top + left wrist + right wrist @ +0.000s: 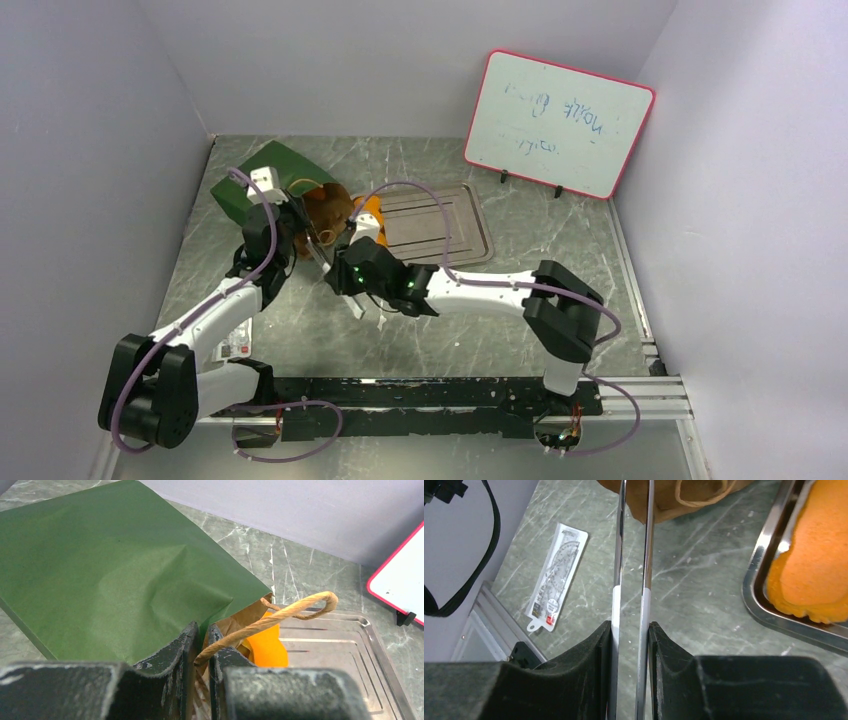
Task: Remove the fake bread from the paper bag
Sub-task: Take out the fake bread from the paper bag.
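The paper bag (268, 178) lies on its side at the back left, dark green outside (115, 575), its brown mouth (325, 212) facing the tray. My left gripper (202, 640) is shut on the rim of the bag's mouth, beside a tan cord handle (285, 611). One orange fake bread (368, 212) rests on the tray's left end (811, 565), just outside the mouth (267, 647). My right gripper (630, 630) is shut on metal tongs (647, 545), whose arms point at the bag's mouth (664, 500). What lies deeper in the bag is hidden.
A flat silver tray (445, 228) sits right of the bag, its rim (754, 595) close to the tongs. A packaged protractor ruler (554, 575) lies on the table near the left arm (237, 342). A whiteboard (558, 123) leans at the back right.
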Controlling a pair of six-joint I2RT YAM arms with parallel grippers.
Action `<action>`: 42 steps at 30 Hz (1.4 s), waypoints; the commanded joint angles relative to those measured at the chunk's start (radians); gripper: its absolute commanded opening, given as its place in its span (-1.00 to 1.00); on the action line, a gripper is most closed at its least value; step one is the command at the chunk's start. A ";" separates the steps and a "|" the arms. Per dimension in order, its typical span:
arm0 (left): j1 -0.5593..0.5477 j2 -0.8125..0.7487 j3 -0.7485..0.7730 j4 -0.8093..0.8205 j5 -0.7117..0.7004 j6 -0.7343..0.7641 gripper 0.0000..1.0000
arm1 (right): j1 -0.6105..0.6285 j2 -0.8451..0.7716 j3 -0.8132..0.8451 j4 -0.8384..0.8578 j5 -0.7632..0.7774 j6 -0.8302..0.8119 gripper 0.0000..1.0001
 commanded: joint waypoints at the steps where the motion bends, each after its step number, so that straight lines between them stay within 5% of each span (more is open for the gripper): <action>1: 0.009 -0.037 -0.004 0.006 0.017 -0.019 -0.86 | -0.009 0.058 0.081 0.002 -0.039 0.023 -0.74; 42: 0.009 -0.049 -0.009 -0.045 0.049 -0.034 -0.86 | -0.240 0.311 0.142 0.278 -0.461 0.253 -0.35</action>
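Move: The fake bread still in the bag lies about 20 cm ahead of the right hand, which holds the tongs, 5 cm to its left and roughly 9 cm lower. The paper handle loop hangs at the mouth, some 12 cm ahead, 4 cm left and 8 cm down, and the first bread sits on the tray 13 cm ahead, 7 cm right and 10 cm down. From the left hand, pinching the bag's upper edge, the bread inside is about 4 cm ahead, 2 cm right and 14 cm below. Holding the tongs, the right hand slips about 2 cm left, then pushes some 7 cm forward and about 5 cm down, running the tongs under the held upper edge and into the bag's mouth past the handle loop, while the wrist rolls and tips the fingers down by 20 degrees or so. The left fingers keep their pinch on the edge and handle, easing back only about a centimetre, and the right fingers begin to slacken slightly at the end. ##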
